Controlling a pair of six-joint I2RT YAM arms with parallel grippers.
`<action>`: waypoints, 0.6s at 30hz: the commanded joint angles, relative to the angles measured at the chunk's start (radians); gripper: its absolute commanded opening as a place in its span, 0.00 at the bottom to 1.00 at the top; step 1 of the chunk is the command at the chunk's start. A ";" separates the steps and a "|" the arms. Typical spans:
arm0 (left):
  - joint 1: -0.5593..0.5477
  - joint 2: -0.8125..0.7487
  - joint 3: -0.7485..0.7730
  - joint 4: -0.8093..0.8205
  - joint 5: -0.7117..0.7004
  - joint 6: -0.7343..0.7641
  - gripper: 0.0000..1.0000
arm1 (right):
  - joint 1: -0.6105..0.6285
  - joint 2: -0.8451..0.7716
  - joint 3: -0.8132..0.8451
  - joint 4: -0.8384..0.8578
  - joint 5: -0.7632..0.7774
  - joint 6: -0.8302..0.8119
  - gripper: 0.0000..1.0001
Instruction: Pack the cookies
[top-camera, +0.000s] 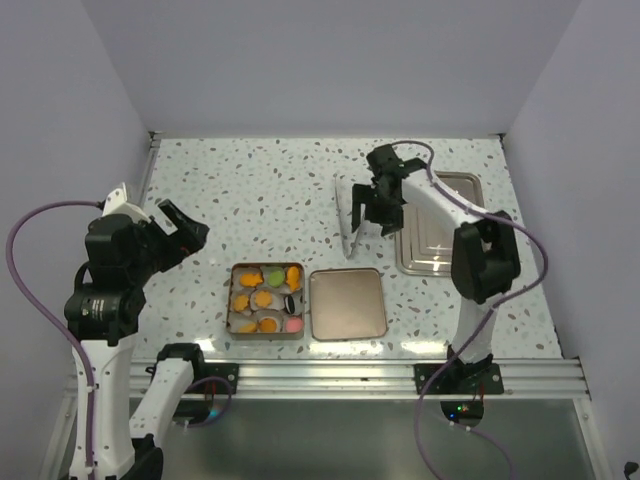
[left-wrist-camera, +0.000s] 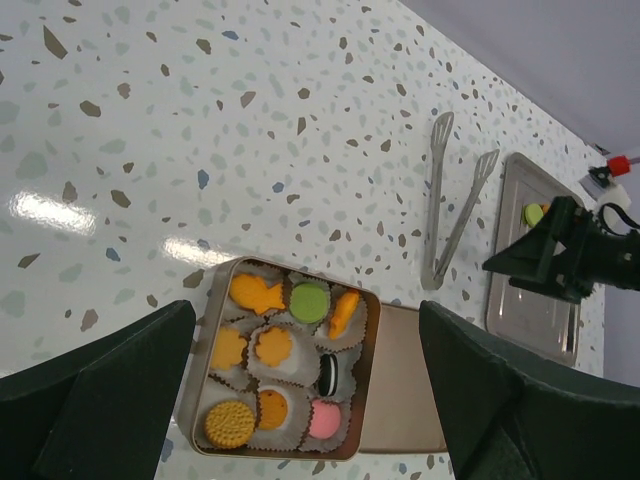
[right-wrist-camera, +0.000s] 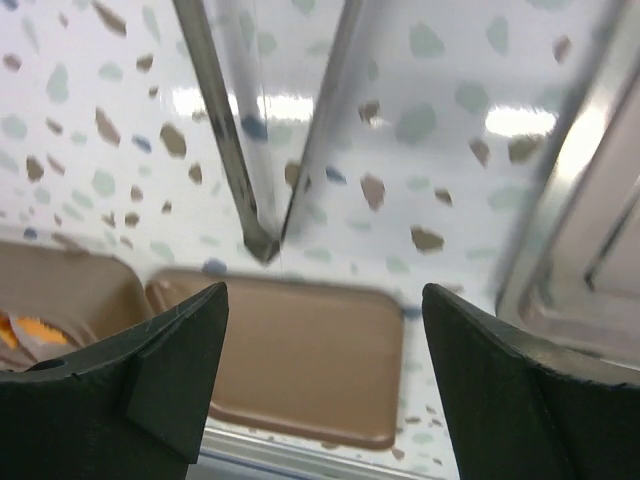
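An open tin (top-camera: 233, 300) near the table's front holds the cookies (top-camera: 266, 298) in paper cups: several orange ones (left-wrist-camera: 252, 293), a green one (left-wrist-camera: 309, 299), a black one (left-wrist-camera: 328, 374) and a pink one (left-wrist-camera: 324, 418). Its lid (top-camera: 347, 303) lies flat just right of it. Another green cookie (left-wrist-camera: 535, 213) lies on the metal tray (top-camera: 440, 240). My left gripper (top-camera: 185, 228) is open and empty, raised left of the tin. My right gripper (top-camera: 380, 215) is open and empty, above the metal tongs (top-camera: 349, 215).
The tongs (left-wrist-camera: 455, 215) lie on the table between the tin and the tray (left-wrist-camera: 530, 300). In the right wrist view the tongs' joined end (right-wrist-camera: 255, 190) points at the lid (right-wrist-camera: 300, 360), with the tray's rim (right-wrist-camera: 590, 250) on the right.
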 joint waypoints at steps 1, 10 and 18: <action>-0.003 -0.022 0.025 0.000 0.012 0.030 1.00 | -0.003 -0.224 -0.115 -0.004 0.047 -0.036 0.81; -0.003 -0.053 0.002 -0.013 0.069 0.047 1.00 | -0.001 -0.547 -0.517 0.017 0.051 0.011 0.70; -0.003 -0.057 0.005 -0.039 0.094 0.069 1.00 | 0.023 -0.527 -0.629 0.094 0.013 0.050 0.60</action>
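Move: The brown lid lies about 20 cm back and 7 cm to the left of the right hand, some 7 cm below it; the cookie-filled box is beyond the lid, about 26 cm left and 19 cm back of the hand. The tongs, already released, lie some 5 cm to this hand's left and level with it, and the grey cookie tray is about 15 cm to its right. From the raised left hand, the lid is roughly 31 cm right, 4 cm back and 29 cm below. The empty right hand swings away from the tongs back towards its base, about 15 cm, and some 7 cm to the right, in an arc that first climbs about 6 cm and then sinks again to just under its starting height. It heads for the lid's right edge, ending low in the gap between lid and grey tray, fingers still pointing down and narrowing partway with nothing between them and no touch to be seen. ##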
